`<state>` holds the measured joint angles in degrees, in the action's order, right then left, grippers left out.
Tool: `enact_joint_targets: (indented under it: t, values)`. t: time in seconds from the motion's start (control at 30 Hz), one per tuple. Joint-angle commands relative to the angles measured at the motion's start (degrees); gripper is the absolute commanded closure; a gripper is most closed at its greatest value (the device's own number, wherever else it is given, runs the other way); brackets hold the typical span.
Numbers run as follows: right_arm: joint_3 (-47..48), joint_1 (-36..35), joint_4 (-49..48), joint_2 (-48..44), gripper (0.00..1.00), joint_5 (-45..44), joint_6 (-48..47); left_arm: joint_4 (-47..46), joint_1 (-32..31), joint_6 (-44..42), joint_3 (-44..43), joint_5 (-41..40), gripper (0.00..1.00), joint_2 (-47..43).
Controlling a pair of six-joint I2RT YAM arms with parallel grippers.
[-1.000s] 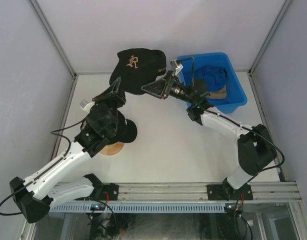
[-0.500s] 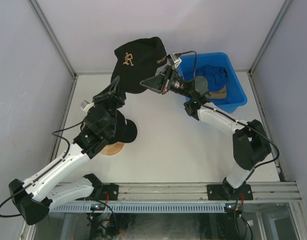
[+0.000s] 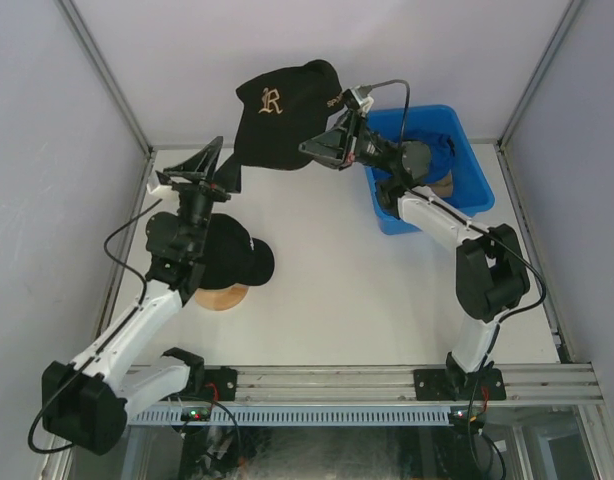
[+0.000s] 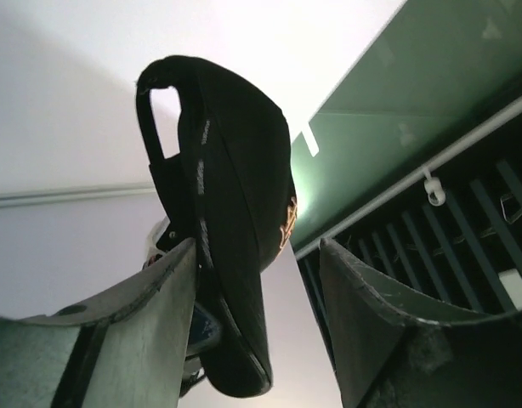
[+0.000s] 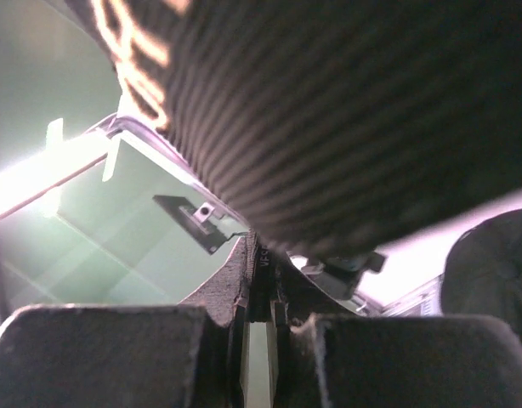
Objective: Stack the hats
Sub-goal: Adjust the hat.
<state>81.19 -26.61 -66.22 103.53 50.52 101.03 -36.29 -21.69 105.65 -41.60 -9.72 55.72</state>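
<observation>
A black hat (image 3: 287, 105) with a gold letter on its front hangs in the air above the table's far edge. My right gripper (image 3: 319, 150) is shut on the hat's rim (image 5: 263, 274), and the crown (image 5: 354, 110) fills the right wrist view. My left gripper (image 3: 209, 165) stands open just left of that hat. In the left wrist view the hat (image 4: 231, 195) hangs beyond the parted fingers (image 4: 150, 331), close to the left one. A second black hat (image 3: 235, 260) sits on the round wooden stand (image 3: 222, 298). A blue hat (image 3: 434, 150) and a tan hat (image 3: 443, 186) lie in the bin.
The blue plastic bin (image 3: 477, 195) stands at the table's back right, under my right forearm. White walls with metal frame posts (image 3: 107, 85) close in the table at the back and sides. The wooden stand is close to my left arm's wrist.
My left gripper opened, let go of the raised black hat and drew back to the left. My right gripper shut on the hat's rim and carried it slightly up and right.
</observation>
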Motion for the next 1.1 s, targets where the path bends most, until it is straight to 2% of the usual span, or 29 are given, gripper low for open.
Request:
enact_joint_targets:
  t: [0.0,0.23,0.4,0.6,0.67,0.77,0.83,0.97,1.07]
  values:
    - [4.15,0.53,-14.03,0.1,1.0,3.41,12.62,-19.59,5.55,1.7,-0.27,18.24,0.37,4.79]
    - [3.31,-0.81,-19.04,0.37,1.0,4.73,18.9,-31.78,8.31,5.32,-7.72,32.93,0.36,12.64]
    - [0.8,-1.19,-19.91,-0.86,1.0,4.91,19.63,-39.15,8.45,8.86,-8.88,35.05,0.35,15.08]
    - [0.28,-1.7,-20.09,-0.94,1.0,4.74,20.33,-42.45,8.43,9.57,-10.67,39.62,0.39,15.53]
    - [0.39,-1.85,-20.13,-0.64,1.0,4.4,20.56,-42.59,8.43,9.26,-11.46,41.16,0.51,15.49]
    - [0.92,-2.13,-20.16,-0.07,1.0,3.83,21.0,-42.68,8.43,8.82,-11.76,42.06,0.82,15.34]
    - [1.51,-2.17,-20.12,0.3,1.0,3.35,21.39,-42.85,8.51,8.67,-12.02,42.49,0.98,15.26]
    - [1.87,-1.62,-20.02,1.03,1.0,1.52,22.39,-42.31,8.48,6.66,-12.39,40.78,1.0,14.12]
    - [0.74,-0.72,-19.79,1.26,0.87,-0.61,22.87,-38.62,8.53,3.31,-11.2,37.0,1.0,11.84]
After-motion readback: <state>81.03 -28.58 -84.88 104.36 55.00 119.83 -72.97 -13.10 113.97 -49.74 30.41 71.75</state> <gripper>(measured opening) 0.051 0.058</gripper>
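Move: At the right hand, the black hat is already pinched by its edge, its middle about 4 cm ahead, 3 cm left and 5 cm above. From the open left hand the hat's middle is some 9 cm right, 4 cm ahead and 5 cm higher. The right gripper is roughly 12 cm to the left hand's right, level with it fore and aft and in height. The hat stack is about 9 cm back, 5 cm left and 25 cm below the left hand. Swinging around to the hat's free edge, the left hand rises about 6 cm while drawing back as far and going right some 5 cm, tipping its fingers up and turning clockwise, about 30 degrees each, then shuts them to pinch the hat's band edge. The right hand keeps its pinch and carries the hat back about 6 cm and slightly up, turning some 15 degrees counter-clockwise. ##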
